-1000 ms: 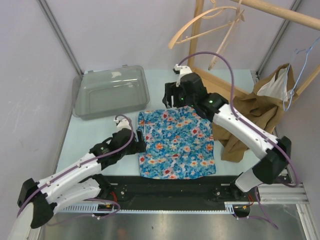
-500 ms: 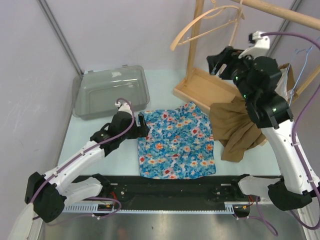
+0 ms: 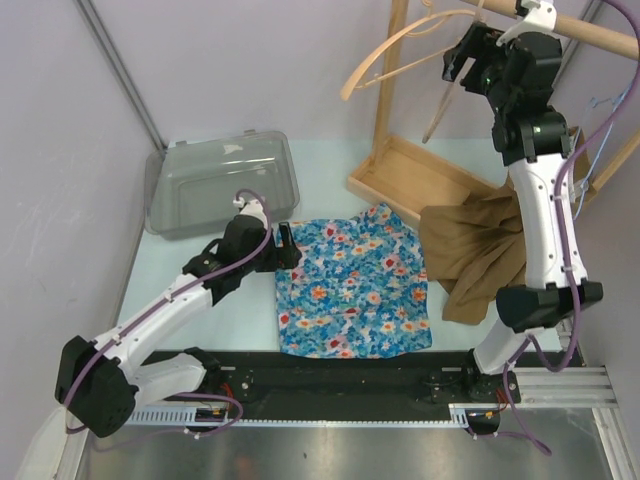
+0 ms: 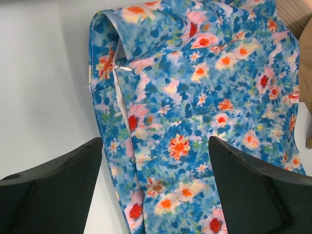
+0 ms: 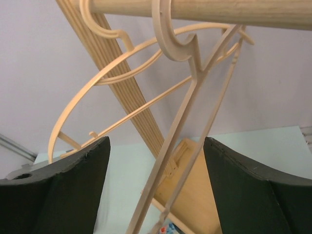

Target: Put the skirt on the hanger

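The blue floral skirt [image 3: 352,290] lies flat on the table and fills the left wrist view [image 4: 195,122]. My left gripper [image 3: 285,245] is open and empty just above the skirt's left edge near its top corner, jaws straddling the cloth [image 4: 156,195]. Two pale wooden hangers [image 3: 400,50] hang on the wooden rail [image 3: 570,30]. My right gripper [image 3: 462,55] is raised to the rail, open and empty. In the right wrist view the nearer hanger [image 5: 190,112] hangs between the jaws [image 5: 156,195], apart from both.
A grey plastic box [image 3: 222,183] sits at the back left. The rack's wooden base [image 3: 420,175] and post [image 3: 392,80] stand behind the skirt. A brown garment [image 3: 485,245] is heaped at the right. A blue wire hanger [image 3: 600,130] holds white cloth.
My right arm has lifted from the skirt's far edge up to the hangers at the rail. My left gripper has shifted a little towards the skirt's top left corner.
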Available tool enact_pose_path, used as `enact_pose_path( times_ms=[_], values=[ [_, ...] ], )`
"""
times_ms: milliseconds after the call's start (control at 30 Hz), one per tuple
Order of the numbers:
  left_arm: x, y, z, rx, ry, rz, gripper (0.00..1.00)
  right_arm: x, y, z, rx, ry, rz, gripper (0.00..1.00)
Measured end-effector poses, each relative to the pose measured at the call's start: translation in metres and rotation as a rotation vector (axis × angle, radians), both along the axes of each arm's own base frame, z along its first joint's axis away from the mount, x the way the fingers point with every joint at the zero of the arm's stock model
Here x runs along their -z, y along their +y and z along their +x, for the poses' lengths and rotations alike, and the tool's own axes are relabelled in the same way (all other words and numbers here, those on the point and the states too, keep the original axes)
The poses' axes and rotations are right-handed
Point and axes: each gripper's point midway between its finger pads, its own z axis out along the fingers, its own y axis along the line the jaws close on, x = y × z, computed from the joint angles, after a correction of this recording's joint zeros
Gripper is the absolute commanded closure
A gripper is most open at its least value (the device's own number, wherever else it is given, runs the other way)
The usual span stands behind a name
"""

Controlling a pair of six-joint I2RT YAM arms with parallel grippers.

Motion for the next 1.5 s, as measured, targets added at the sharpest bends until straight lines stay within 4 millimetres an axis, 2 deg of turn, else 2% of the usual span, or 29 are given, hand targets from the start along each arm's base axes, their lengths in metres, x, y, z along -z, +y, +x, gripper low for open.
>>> enact_pose_path(
  times_ms=[100, 200, 233, 300, 333, 500, 600, 700, 1100, 1300, 1500],
  values=[
    [-0.001, -0.001, 0.003, -0.001, 0.0, -0.002, 0.07, 0.013, 0.002, 0.023, -0.015, 0.035, -0.003, 0.18],
    [0.0, -0.002, 0.007, -0.004, 0.001, -0.003, 0.07, 0.022, 0.001, 0.036, -0.008, 0.062, -0.004, 0.24],
    [0.0, -0.002, 0.008, -0.006, 0.002, -0.002, 0.07, 0.027, 0.0, 0.038, -0.004, 0.073, -0.003, 0.33],
    [0.001, -0.003, 0.011, -0.009, 0.003, -0.002, 0.07, 0.033, -0.001, 0.041, 0.008, 0.091, -0.001, 0.44],
    [0.001, -0.003, 0.012, -0.01, 0.002, -0.002, 0.07, 0.036, -0.003, 0.041, 0.018, 0.099, 0.001, 0.55],
    [0.003, -0.003, 0.016, -0.011, 0.005, 0.003, 0.07, 0.04, -0.014, 0.042, 0.082, 0.113, 0.007, 0.72],
    [0.004, -0.004, 0.017, -0.004, 0.011, -0.001, 0.07, 0.045, -0.023, 0.042, 0.129, 0.132, -0.007, 0.89],
    [0.005, -0.006, 0.018, 0.001, 0.014, -0.004, 0.07, 0.05, -0.034, 0.041, 0.176, 0.144, -0.021, 1.0],
    [0.005, -0.009, 0.018, 0.015, 0.019, -0.017, 0.08, 0.049, -0.063, 0.017, 0.291, 0.166, -0.074, 1.0],
    [0.005, -0.009, 0.018, 0.016, 0.019, -0.018, 0.08, 0.049, -0.093, -0.004, 0.369, 0.188, -0.086, 1.0],
    [0.001, -0.011, 0.019, 0.021, 0.012, -0.026, 0.08, 0.047, -0.117, -0.015, 0.433, 0.189, -0.1, 1.0]
  ],
)
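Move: Just ahead of the right hand's open fingers, about 5 cm out, 1 cm right and 4 cm lower, is the near arm of the edge-on wooden hanger. The second wooden hanger stands some 9 cm to the hand's left and 14 cm ahead, and the blue hanger with the brown skirt about 26 cm to its right, level with it. From the left hand that near arm is roughly 24 cm ahead, 36 cm right and 33 cm above. Reaching forward about 4 cm and sinking as far, the right hand brings its open fingers around the near arm of the edge-on wooden hanger and pinches it shut. Then it carries the hanger right some 10 cm, away from the second wooden hanger and towards the blue one, easing back about 5 cm while the wrist turns some 25 degrees clockwise and tips slightly down. ##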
